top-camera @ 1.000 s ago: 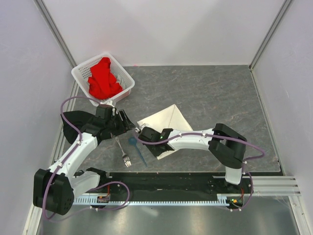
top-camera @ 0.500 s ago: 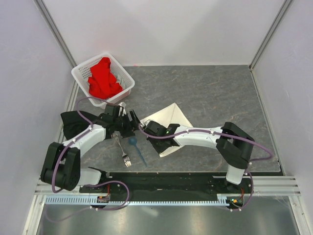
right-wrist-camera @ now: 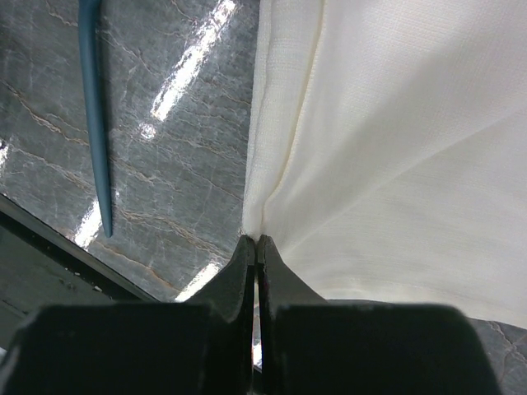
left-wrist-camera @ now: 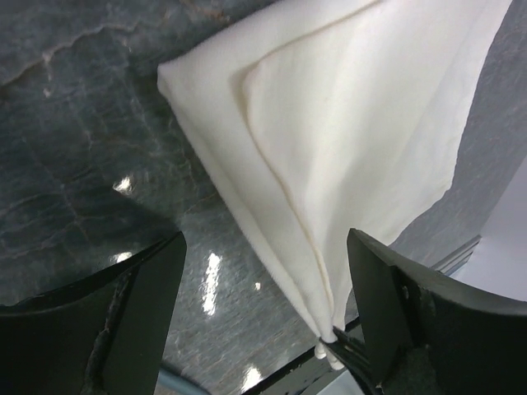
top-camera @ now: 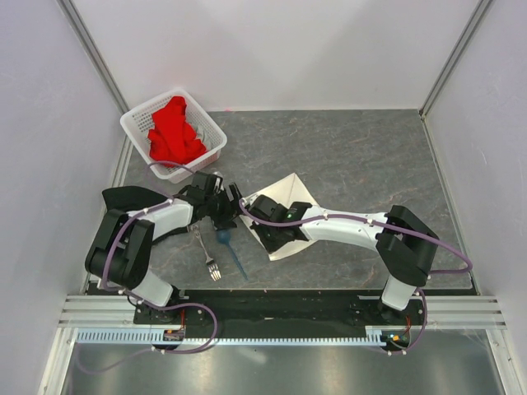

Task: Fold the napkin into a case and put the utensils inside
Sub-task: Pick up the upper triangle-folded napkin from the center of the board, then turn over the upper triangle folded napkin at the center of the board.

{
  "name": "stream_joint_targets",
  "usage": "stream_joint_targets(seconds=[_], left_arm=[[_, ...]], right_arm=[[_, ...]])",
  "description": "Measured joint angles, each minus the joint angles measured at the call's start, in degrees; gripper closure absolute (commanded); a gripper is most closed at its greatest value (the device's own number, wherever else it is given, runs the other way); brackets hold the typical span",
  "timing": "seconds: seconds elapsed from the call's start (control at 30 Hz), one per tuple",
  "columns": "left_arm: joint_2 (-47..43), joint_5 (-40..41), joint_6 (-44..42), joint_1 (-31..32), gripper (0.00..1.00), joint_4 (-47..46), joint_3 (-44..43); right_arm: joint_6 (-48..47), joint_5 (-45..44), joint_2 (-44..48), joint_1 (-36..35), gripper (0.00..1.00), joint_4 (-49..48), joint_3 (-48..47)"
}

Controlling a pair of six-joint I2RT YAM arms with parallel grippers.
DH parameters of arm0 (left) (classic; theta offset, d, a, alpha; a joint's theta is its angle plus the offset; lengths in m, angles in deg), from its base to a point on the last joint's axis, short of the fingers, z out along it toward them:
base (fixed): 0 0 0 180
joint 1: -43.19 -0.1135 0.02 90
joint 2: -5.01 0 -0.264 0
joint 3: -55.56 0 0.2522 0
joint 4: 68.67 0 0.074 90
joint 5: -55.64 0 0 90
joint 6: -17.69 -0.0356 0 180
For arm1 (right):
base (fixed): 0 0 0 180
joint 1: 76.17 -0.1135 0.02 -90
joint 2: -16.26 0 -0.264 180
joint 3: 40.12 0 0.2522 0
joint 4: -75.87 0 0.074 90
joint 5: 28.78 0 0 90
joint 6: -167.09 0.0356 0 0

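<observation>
The cream-white napkin (top-camera: pixel 294 192) lies spread at the table's middle, four-sided, with its left edge folded over. It fills part of the left wrist view (left-wrist-camera: pixel 362 107) and of the right wrist view (right-wrist-camera: pixel 395 140). My right gripper (top-camera: pixel 260 230) is shut on the napkin's left edge (right-wrist-camera: pixel 257 239), pinching the layers together. My left gripper (top-camera: pixel 234 204) is open just left of the napkin, and its jaws (left-wrist-camera: pixel 265 240) straddle the napkin's edge without touching it. The silver fork (top-camera: pixel 207 251) and the blue spoon (top-camera: pixel 230 248) lie side by side in front of the left gripper. The spoon's handle (right-wrist-camera: pixel 95 123) shows left of the napkin.
A white perforated basket (top-camera: pixel 132 123) holding a red cloth (top-camera: pixel 173 132) stands at the back left. A black cloth (top-camera: pixel 122 199) lies at the left edge under the left arm. The black rail (top-camera: pixel 280 304) runs along the near edge.
My left gripper has reached right to the napkin's left corner. My right gripper, shut on the napkin, has shifted slightly up and back, drawing the napkin's left side along.
</observation>
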Motion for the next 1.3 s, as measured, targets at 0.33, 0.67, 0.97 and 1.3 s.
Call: stream_joint_targets(seconds=[0.33,0.67,0.97,1.3], left_arm=[[5.31,1.38,1.81,1.07,0.30,-2.62,-4.07],[8.92,4.79,1.88,1.29,0.58,-0.98,-7.54],[10.21,6.56,1.20,1.33,0.98,1.11,-9.14],[-6.10,11.13,-0.76,0.79,0.98,13.77,-17.79]], right_arm=[[-0.02,0.24,0.35,0.48,1.00,0.15,0.00],[-0.17,0.22,1.81,1.25,1.00,0.20,0.00],[-0.26,0.22,2.16,1.51,1.00,0.13,0.00],[0.90,4.61,3.91,0.83,1.00,-1.90,-4.87]])
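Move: The far end of the napkin's left edge lies about 4 cm ahead of the open left gripper, 1 cm to its right and 2 cm below. The blue spoon is some 12 cm back and 1 cm left of that gripper, the fork 11 cm back and 9 cm left, both about 3 cm lower. The right gripper already pinches the edge's near end; from it the far end is roughly 13 cm ahead, 6 cm left and 4 cm below, the spoon 3 cm back, 7 cm left and 5 cm below. Bring the left gripper forward about 4 cm while easing slightly down, shutting its fingers on the napkin's left edge near the far corner, then lift quickly some 10 cm with the fingertips swinging forward. Keep the right gripper shut on the near end, raise it a little, then lift with the left hand, about 5 cm in all, shifting slightly left and rolling its left side up. ##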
